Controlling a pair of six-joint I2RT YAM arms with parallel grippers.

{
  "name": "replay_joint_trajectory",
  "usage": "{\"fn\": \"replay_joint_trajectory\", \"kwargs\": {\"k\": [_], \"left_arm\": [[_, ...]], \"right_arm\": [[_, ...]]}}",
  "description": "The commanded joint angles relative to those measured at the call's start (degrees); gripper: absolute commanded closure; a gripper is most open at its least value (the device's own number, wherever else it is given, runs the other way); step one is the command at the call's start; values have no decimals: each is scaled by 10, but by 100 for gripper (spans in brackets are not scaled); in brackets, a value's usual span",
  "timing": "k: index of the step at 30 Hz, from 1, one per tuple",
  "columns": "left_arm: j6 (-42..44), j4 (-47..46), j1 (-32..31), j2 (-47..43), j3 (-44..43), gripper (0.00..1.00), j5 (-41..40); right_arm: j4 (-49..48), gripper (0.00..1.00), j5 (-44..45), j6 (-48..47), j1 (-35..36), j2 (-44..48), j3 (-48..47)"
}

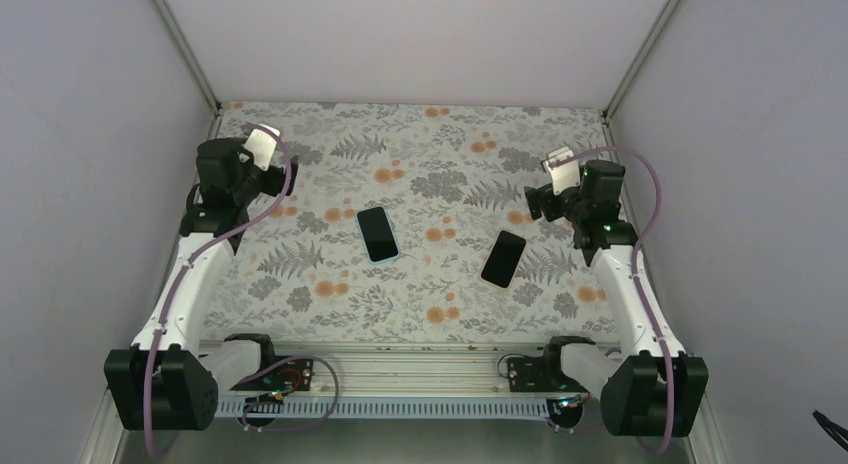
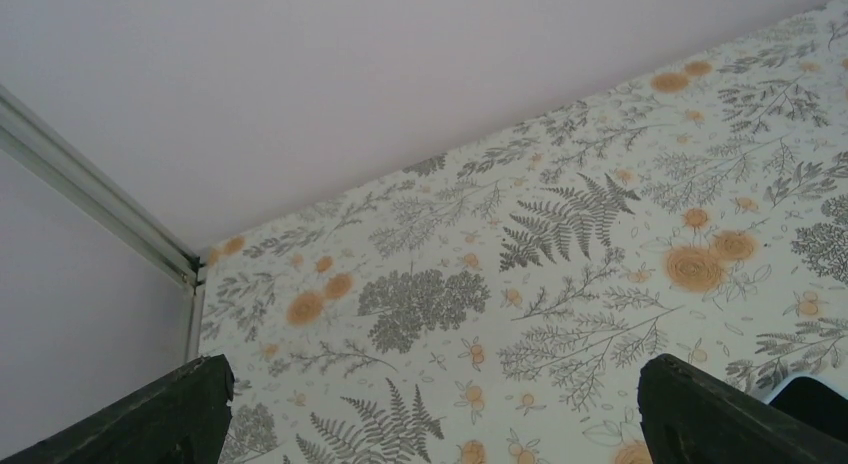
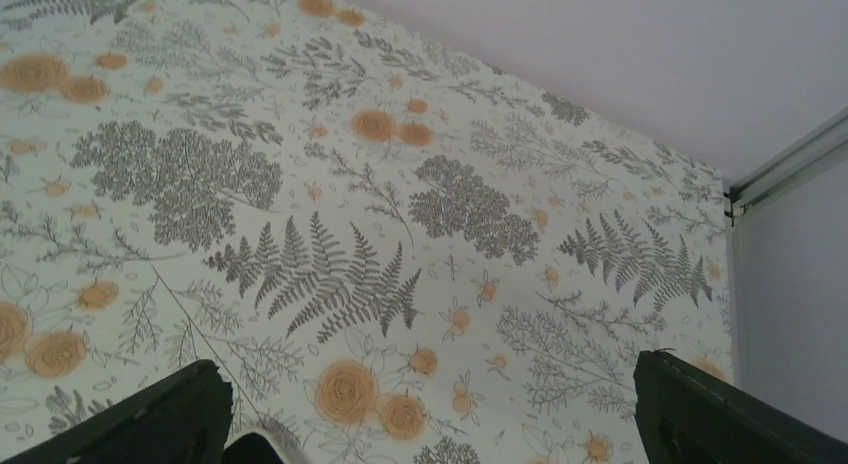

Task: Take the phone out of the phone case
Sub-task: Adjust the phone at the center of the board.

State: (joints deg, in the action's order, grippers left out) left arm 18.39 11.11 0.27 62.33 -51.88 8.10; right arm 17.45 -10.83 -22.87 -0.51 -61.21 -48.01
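Observation:
A dark phone with a light blue case rim [image 1: 378,233] lies flat at mid-table. A plain black phone [image 1: 503,258] lies flat to its right, tilted. My left gripper [image 1: 283,171] hovers at the far left, open and empty, well left of both. My right gripper [image 1: 535,201] hovers at the far right, open and empty, just beyond the black phone. In the left wrist view my gripper [image 2: 430,419] is wide open over bare cloth, with a dark pale-rimmed corner [image 2: 812,396] at the bottom right. In the right wrist view my gripper [image 3: 430,419] is wide open, with a dark pale-rimmed corner [image 3: 250,450] at the bottom.
The table is covered with a floral cloth [image 1: 430,144]. Plain walls close it in at the back [image 1: 420,44], left and right. A metal rail [image 1: 400,369] with both arm bases runs along the near edge.

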Motion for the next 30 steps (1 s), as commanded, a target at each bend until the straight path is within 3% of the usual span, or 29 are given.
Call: {"fn": "replay_joint_trajectory", "kwargs": {"k": [1,7,11,15,17,19,20,30], "left_arm": [[-4,16,4,-21,-5,0,-6],[2,27,4,-27,-10,0,-6],[29,47,5,-16,-18,0,-15],[65,86,3,-5,-29,0,10],[86,95,2,-2,-24,0,24],[103,97,2,0,-16,0,29],[107,100,2,2,-14,0,31],[116,108,1,26,-5,0,64]], "right_arm": [[33,0,16,-26,-6,18,0],[106,2,55,-73,-6,-3,-6],[208,22,52,-120,-6,-33,-4],[273,33,74,-139,-5,-57,13],[277,51,79,-147,-5,-69,27],[269,91,88,-147,-5,-91,37],[263,96,93,-142,-5,-104,39],[224,97,75,-127,16,-231,34]]}}
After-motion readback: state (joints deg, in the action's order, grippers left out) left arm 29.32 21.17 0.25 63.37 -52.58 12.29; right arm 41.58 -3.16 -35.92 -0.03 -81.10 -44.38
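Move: The beige-cased phone lies flat about 10 cm to the right hand's left, some 7 cm back and roughly 22 cm below it. The blue-cased phone is about 36 cm left of that phone and 7 cm farther out. From the left hand, the beige-cased phone is some 65 cm to the right, 9 cm back and 27 cm below. Right hand sinks 19 cm, back 9, beside the beige-cased phone, tipping down and shutting empty; left sinks 4. ##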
